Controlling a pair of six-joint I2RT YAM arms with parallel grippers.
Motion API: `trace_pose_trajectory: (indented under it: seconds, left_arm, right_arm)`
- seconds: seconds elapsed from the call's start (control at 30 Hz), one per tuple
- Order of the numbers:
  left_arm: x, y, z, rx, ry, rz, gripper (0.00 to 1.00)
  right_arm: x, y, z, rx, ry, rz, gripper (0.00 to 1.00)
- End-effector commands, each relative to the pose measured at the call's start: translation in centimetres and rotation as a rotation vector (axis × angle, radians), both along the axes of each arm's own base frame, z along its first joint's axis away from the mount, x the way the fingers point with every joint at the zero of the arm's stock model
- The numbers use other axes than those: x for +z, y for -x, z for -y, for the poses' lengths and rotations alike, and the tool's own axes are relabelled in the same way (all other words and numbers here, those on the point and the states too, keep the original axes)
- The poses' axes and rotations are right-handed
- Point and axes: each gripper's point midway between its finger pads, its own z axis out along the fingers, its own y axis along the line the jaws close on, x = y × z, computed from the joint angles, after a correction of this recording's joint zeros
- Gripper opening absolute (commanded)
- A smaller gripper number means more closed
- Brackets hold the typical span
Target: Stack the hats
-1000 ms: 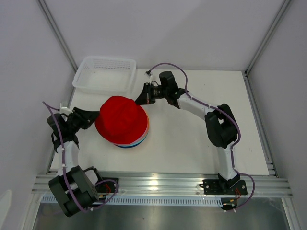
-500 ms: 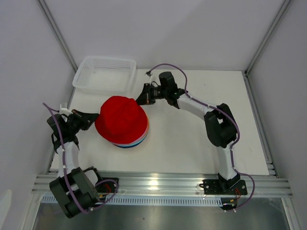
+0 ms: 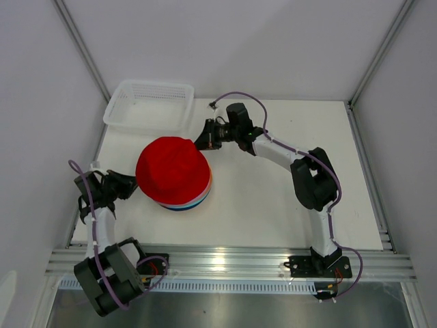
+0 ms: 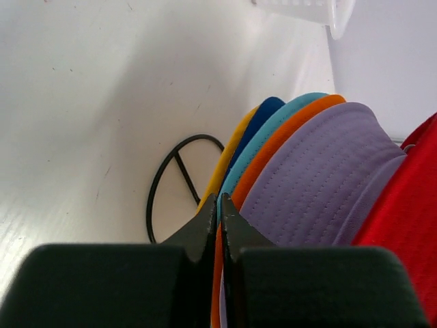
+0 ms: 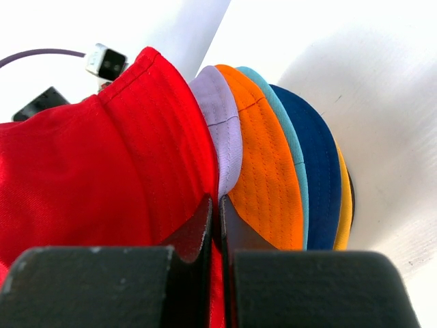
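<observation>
The hats stand in one stack with the red hat [image 3: 173, 169] on top. Below it show the lavender [image 4: 321, 178], orange [image 4: 287, 133], teal [image 4: 290, 108], navy [image 4: 263, 109] and yellow [image 4: 222, 164] brims. My left gripper [image 3: 131, 184] [image 4: 218, 199] is at the stack's left edge. It is shut, with nothing between its fingers. My right gripper [image 3: 200, 143] [image 5: 216, 199] is at the stack's far right edge, shut on the red hat's [image 5: 89, 171] brim, beside the lavender [image 5: 222, 116] and orange [image 5: 270, 171] brims.
A black wire stand's ring [image 4: 171, 178] lies on the white table under the stack. A white mesh basket [image 3: 149, 106] sits at the back left corner, close to the side wall. The right arm's elbow [image 3: 314, 181] reaches over the table's right half.
My left gripper has shut and has moved toward the near edge along the stack's left side. The right gripper and the stack have hardly moved.
</observation>
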Motion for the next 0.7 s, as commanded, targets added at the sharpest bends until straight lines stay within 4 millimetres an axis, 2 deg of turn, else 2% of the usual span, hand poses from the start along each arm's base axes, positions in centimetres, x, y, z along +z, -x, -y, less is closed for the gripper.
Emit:
trace_pose_trajectory:
  seconds: [0.0,0.03,0.1,0.13,0.27,0.37,0.47,0.57,0.67]
  left_arm:
    - [3.0,-0.4,-1.5,0.026,-0.119,0.041,0.13]
    - [4.6,-0.2,-1.5,0.029,-0.138,0.053,0.31]
    - [5.4,0.3,-1.7,0.036,-0.148,0.054,0.49]
    - [6.3,0.5,-1.5,0.030,-0.144,0.060,0.53]
    - [9.3,0.9,-1.2,-0.003,-0.172,0.104,0.59]
    - [10.6,0.8,-0.6,-0.056,-0.172,0.152,0.66]
    - [11.5,0.4,0.8,-0.150,-0.139,0.247,0.69]
    - [11.2,0.4,1.5,-0.205,-0.106,0.273,0.71]
    - [10.6,0.2,1.3,-0.212,-0.122,0.275,0.75]
  right_arm:
    - [0.3,-0.8,0.9,-0.064,0.035,0.031,0.00]
    - [0.4,-0.8,0.9,-0.065,0.035,0.033,0.00]
    - [0.4,-0.8,1.1,-0.070,0.044,0.031,0.00]
    - [0.2,-0.8,1.3,-0.073,0.053,0.034,0.00]
    - [-0.7,-0.6,1.6,-0.076,0.077,0.024,0.00]
    - [-0.8,-0.7,1.6,-0.073,0.076,0.023,0.00]
    - [-0.5,-0.8,1.6,-0.078,0.069,0.029,0.00]
    - [-0.3,-0.9,1.4,-0.077,0.060,0.033,0.00]
    - [-0.3,-1.0,1.3,-0.078,0.054,0.031,0.00]
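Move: Off to the left gripper's right and above it is the red hat, its middle some 13 cm right, 3 cm ahead and 9 cm higher. Just beneath it sits the lilac hat, about 13 cm right, 3 ahead and 5 up; the empty basket lies some 24 cm ahead, 4 cm right and 6 cm lower. From the right gripper, already on the red hat's edge, that hat's middle is about 7 cm back, 6 cm left and 2 cm up. Rising about 10 cm beside the left edge of the stack, the left gripper opens its shut fingers wide and comes up to the red hat's left brim. It bows out slightly to the left, then swings back right near the top, tipping its fingers up and turning a little clockwise, some 10 degrees each. The right gripper stays shut, keeping its pinch on the red brim. ##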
